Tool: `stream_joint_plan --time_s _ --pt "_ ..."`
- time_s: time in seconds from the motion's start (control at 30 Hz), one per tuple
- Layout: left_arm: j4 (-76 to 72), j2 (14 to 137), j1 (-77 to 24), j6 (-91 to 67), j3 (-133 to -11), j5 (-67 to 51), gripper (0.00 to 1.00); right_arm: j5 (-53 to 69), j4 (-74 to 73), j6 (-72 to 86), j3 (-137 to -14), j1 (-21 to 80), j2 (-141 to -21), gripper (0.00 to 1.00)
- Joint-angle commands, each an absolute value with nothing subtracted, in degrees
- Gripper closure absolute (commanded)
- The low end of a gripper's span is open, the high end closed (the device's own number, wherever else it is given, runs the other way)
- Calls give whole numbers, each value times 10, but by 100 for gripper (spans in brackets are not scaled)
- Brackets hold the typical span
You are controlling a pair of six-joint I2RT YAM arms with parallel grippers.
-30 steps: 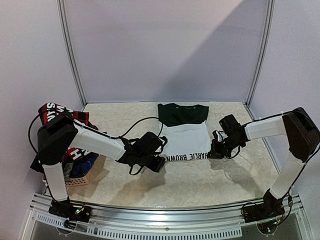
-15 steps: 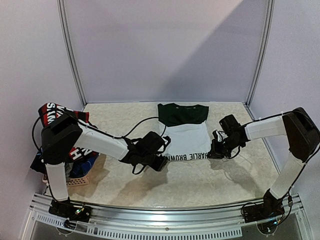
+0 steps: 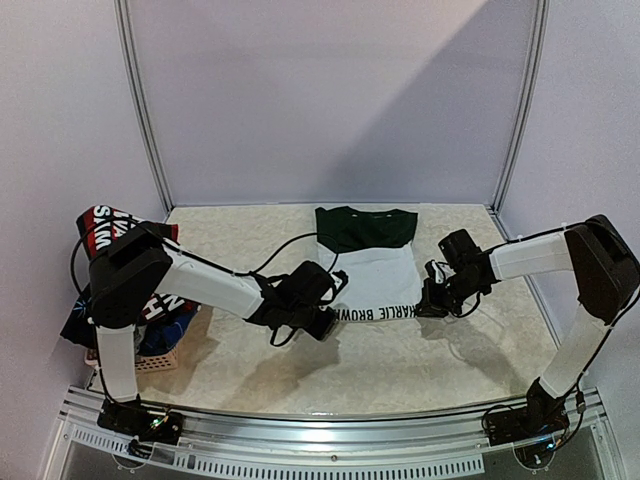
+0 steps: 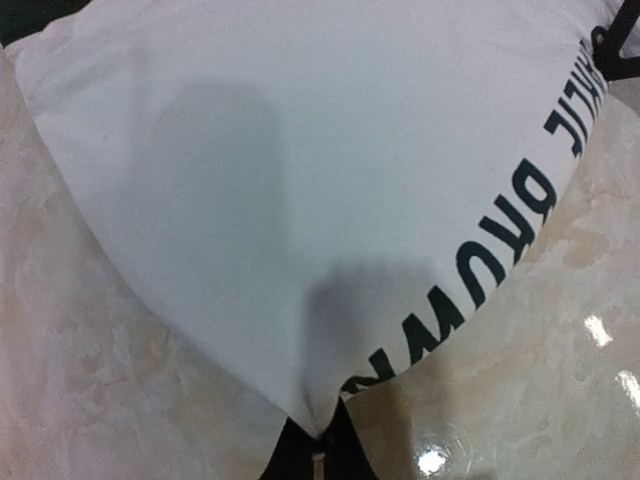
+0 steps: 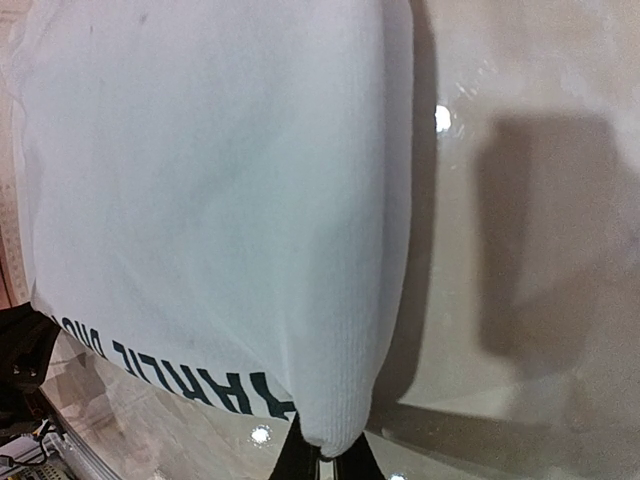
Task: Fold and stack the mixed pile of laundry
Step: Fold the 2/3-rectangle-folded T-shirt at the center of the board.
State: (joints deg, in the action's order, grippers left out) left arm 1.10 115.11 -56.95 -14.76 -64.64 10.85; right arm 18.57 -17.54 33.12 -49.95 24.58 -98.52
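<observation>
A white T-shirt [image 3: 372, 278] with a dark green top and dark lettering along its hem lies flat mid-table. My left gripper [image 3: 327, 319] is at its near-left hem corner. In the left wrist view that gripper [image 4: 318, 455] is shut on the pinched corner of the T-shirt [image 4: 300, 180]. My right gripper [image 3: 430, 305] is at the near-right corner. The right wrist view shows this gripper [image 5: 325, 462] shut on the ribbed edge of the T-shirt [image 5: 200, 200]. The rest of the laundry pile [image 3: 115, 235], with a red-black plaid shirt on top, is heaped at the far left.
A small pinkish woven basket [image 3: 160, 358] sits under the heap at the table's left edge. Metal frame posts [image 3: 143, 110] and purple walls close in the back and sides. Bare beige table surface [image 3: 380, 365] lies in front of the T-shirt.
My left gripper has edged right to the hem's left corner and closed on it. The right gripper has stayed shut on the right corner without moving.
</observation>
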Motion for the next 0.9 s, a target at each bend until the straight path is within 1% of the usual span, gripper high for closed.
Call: stream_joint_plan --time_s 0.0,0.27,0.87 --pt "10 1148 -577 -144 -633 91 100 172 -213 331 -488 245 -981 100" --pt "18 1103 -595 -148 -613 99 100 166 -245 328 -488 245 -932 100" --pt "85 997 -669 -193 -603 149 100 171 -335 318 -470 260 -754 100"
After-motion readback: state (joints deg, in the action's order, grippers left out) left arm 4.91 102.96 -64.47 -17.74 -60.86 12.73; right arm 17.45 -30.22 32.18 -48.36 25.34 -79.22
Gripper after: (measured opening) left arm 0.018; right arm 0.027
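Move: The T-shirt lies spread ahead of both hands, its printed hem corners already pinched: its middle is about 20 cm ahead and 9 cm right of the left hand, and some 20 cm ahead and 10 cm left of the right hand, barely below them. Its green collar part is farther out, roughly 32 cm ahead and 9 cm right of the left hand. The "Charlie Brown" lettering is about 1 cm ahead and 9 cm right of the left hand. The T-shirt's two near corners stay pinched in the shut grippers while both hands, after a brief hold, lift together and draw back towards the robot, away from the green collar part. The right rises about 8 cm and backs some 3 cm; the left rises and retreats about 6 cm each way, with only slight wrist tilt. ##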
